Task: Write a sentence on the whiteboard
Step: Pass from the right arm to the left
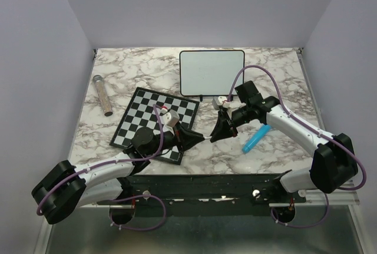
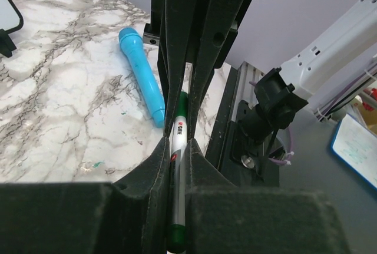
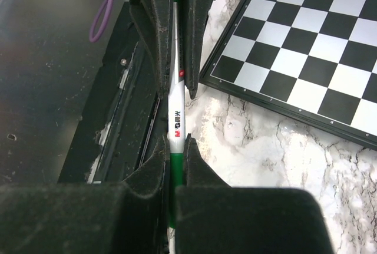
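Observation:
The whiteboard (image 1: 212,71) lies at the back of the marble table, its white face blank; no sentence shows on it. Its black corner also appears in the left wrist view, whiteboard (image 2: 7,9). A white marker with green ends (image 2: 178,130) hangs in the air between both arms, above the table's front middle. My left gripper (image 1: 197,138) (image 2: 178,148) is shut on one end of it. My right gripper (image 1: 219,131) (image 3: 175,142) is shut on the other end, over the marker's green band (image 3: 176,121). The two grippers face each other tip to tip.
A black-and-white chessboard (image 1: 154,123) (image 3: 306,36) lies under the left arm. A light blue cylinder (image 1: 255,139) (image 2: 141,74) rests on the table beneath the right arm. A grey speckled tube (image 1: 102,95) lies at the far left. The black front rail (image 1: 200,183) runs below the grippers.

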Robot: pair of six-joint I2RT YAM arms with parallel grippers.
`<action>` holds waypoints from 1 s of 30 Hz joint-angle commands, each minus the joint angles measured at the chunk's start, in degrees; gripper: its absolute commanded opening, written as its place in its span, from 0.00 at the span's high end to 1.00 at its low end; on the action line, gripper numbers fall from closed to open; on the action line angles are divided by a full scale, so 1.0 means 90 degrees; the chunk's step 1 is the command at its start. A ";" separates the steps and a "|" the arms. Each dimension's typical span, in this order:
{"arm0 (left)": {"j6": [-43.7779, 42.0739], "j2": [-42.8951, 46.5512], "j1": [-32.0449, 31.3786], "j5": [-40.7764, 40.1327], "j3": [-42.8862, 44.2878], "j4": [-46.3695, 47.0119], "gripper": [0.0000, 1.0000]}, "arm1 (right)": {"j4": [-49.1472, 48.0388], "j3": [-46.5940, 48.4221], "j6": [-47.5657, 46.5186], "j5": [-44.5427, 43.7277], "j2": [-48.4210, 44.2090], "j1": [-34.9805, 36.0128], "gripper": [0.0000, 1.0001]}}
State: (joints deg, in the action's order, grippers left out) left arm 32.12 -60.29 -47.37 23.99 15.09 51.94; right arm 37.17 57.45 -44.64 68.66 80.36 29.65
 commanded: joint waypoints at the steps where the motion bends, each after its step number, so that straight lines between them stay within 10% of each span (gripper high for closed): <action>1: -0.0297 0.0059 -0.0029 0.0303 0.0247 -0.0497 0.94 | 0.0040 -0.0055 -0.0098 0.0095 0.0046 0.0055 0.99; 21: -0.0414 0.0039 -0.0019 0.0645 0.0462 -0.1045 0.79 | 0.0089 -0.0036 -0.0157 0.0056 0.0066 0.0065 0.99; 25: -0.0317 0.0019 -0.0019 0.0713 0.0452 -0.0889 1.00 | 0.0099 -0.0036 -0.0147 0.0056 0.0066 0.0065 0.99; 27: -0.0249 0.0039 -0.0029 0.0675 0.0394 -0.0782 1.00 | 0.0089 -0.0026 -0.0128 0.0056 0.0075 0.0065 0.91; 30: -0.0161 0.0243 -0.0019 0.0411 0.0247 -0.0655 1.00 | 0.0147 0.0023 -0.0117 0.0095 0.0075 0.0065 0.52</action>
State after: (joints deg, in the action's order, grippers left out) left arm 29.89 -60.03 -47.24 27.18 18.20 44.23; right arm 39.20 57.41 -44.75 67.92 80.62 29.65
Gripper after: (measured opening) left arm 0.185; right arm 0.302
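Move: The left hand already grips the plain end of the marker, whose middle lies about 3 cm to its right and 1 cm ahead, level with it. From the right hand, still shut on the capped end, that middle is some 3 cm to the left, 1 cm back and 1 cm lower. On the table, roughly 17 cm below the left hand, the blue microphone lies about 28 cm right and 8 cm ahead, and the chessboard about 20 cm left and 11 cm ahead. Barely sinking, about half a centimetre, both hands hold almost still with the marker bridged between them; the left also eases half a centimetre to the right, rolls slightly and keeps its fingers shut on the plain end. Only at the very end do the right fingers spread, letting go of the green cap while that hand stays around it. ##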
